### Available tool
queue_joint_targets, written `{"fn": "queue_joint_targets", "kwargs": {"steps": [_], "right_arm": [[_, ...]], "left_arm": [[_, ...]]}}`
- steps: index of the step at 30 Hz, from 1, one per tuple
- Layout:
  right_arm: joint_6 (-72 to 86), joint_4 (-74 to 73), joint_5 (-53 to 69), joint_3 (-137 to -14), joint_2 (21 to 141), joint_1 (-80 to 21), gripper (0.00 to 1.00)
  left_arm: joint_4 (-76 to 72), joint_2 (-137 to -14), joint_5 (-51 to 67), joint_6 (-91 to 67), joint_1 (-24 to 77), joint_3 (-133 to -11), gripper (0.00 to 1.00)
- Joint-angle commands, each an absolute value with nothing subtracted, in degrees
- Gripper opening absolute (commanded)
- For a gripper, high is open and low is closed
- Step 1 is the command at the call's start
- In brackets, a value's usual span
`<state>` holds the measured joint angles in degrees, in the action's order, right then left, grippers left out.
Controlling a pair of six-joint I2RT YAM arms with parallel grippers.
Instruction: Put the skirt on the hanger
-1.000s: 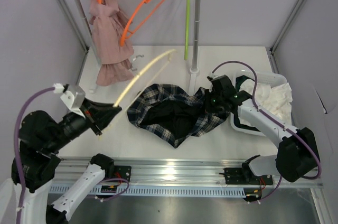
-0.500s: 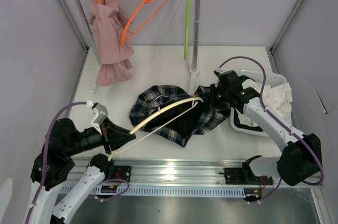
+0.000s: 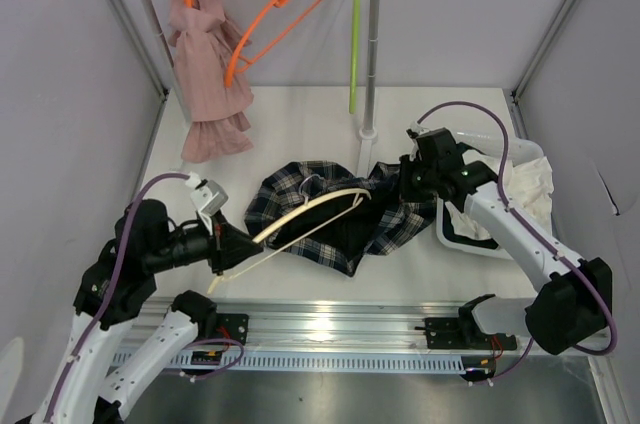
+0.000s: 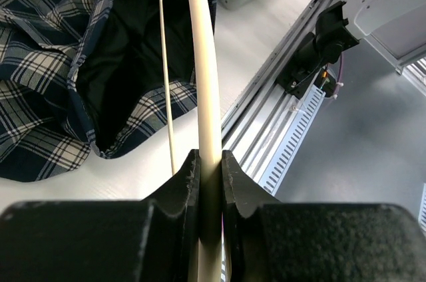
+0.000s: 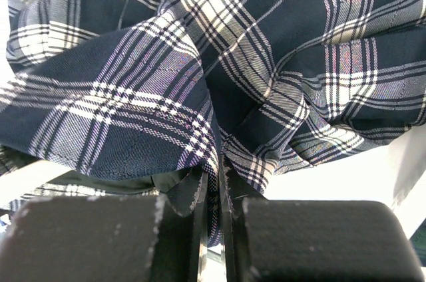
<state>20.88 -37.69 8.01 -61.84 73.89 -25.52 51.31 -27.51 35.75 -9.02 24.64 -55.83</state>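
Observation:
The dark plaid skirt (image 3: pixel 310 214) lies crumpled at the table's middle, its dark inside open. My left gripper (image 3: pixel 228 247) is shut on the cream hanger (image 3: pixel 300 216), which reaches right across the skirt's opening. In the left wrist view the hanger (image 4: pixel 203 62) runs up from between the jaws over the skirt (image 4: pixel 60 69). My right gripper (image 3: pixel 412 182) is shut on the skirt's right edge and holds it raised. In the right wrist view plaid cloth (image 5: pixel 166 96) is pinched between the jaws.
A rack (image 3: pixel 372 44) at the back holds a pink garment (image 3: pixel 205 74), orange hangers (image 3: pixel 280 9) and a lime-green hanger (image 3: pixel 354 44). A white basket (image 3: pixel 500 234) with white cloth (image 3: pixel 525 184) stands at the right. A metal rail (image 3: pixel 330 324) runs along the near edge.
My left arm swung the hanger from the table's left side across onto the skirt. My right gripper lifted the skirt's right edge and the cloth bunched up.

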Motion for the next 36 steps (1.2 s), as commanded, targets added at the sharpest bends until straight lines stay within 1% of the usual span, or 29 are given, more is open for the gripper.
{"fn": "queue_joint_targets", "kwargs": {"steps": [1, 9, 16, 19, 25, 36], "right_arm": [[19.6, -38.67, 8.17, -66.27, 71.02, -24.96, 0.01], [19.16, -41.22, 9.58, -71.54, 70.58, -24.96, 0.02], [19.69, -41.48, 10.46, -71.98, 70.31, -26.28, 0.01], [20.13, -41.4, 10.02, -71.81, 70.31, -27.33, 0.01], [20.66, -41.48, 9.58, -72.51, 70.14, -28.65, 0.01], [21.53, -42.98, 8.26, -73.39, 67.59, -30.94, 0.01]], "left_arm": [[48.61, -29.7, 36.21, -7.03, 24.87, -57.66, 0.0], [44.92, -33.48, 39.11, -7.73, 25.4, -58.27, 0.0], [39.3, -36.38, 38.32, -10.54, 27.94, -57.48, 0.0], [36.31, -38.31, 35.43, -11.69, 31.28, -57.48, 0.0], [32.0, -43.41, 24.97, -12.74, 40.77, -56.87, 0.0], [24.96, -48.25, 21.1, -14.24, 41.22, -54.93, 0.0]]}}
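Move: The left gripper holds the cream hanger; the skirt's open waist is centred roughly 11 cm ahead of this hand, 16 cm to its right and 20 cm below. The right gripper keeps a pinch on the skirt's edge, with the hanger's far tip about 7 cm to its left, 3 cm back and near its own height. From the right gripper, the rack's foot is some 8 cm left and 9 cm ahead, and the basket's middle about 22 cm right, level fore-and-aft, both lower. Bring the left gripper about 7 cm to the right and 5 cm forward, almost level, forward first and then mainly right, sliding the hanger's far end in under the raised skirt edge. Meanwhile lift the right gripper about 5 cm early on, keeping the cloth pinched, then hold it up there. ##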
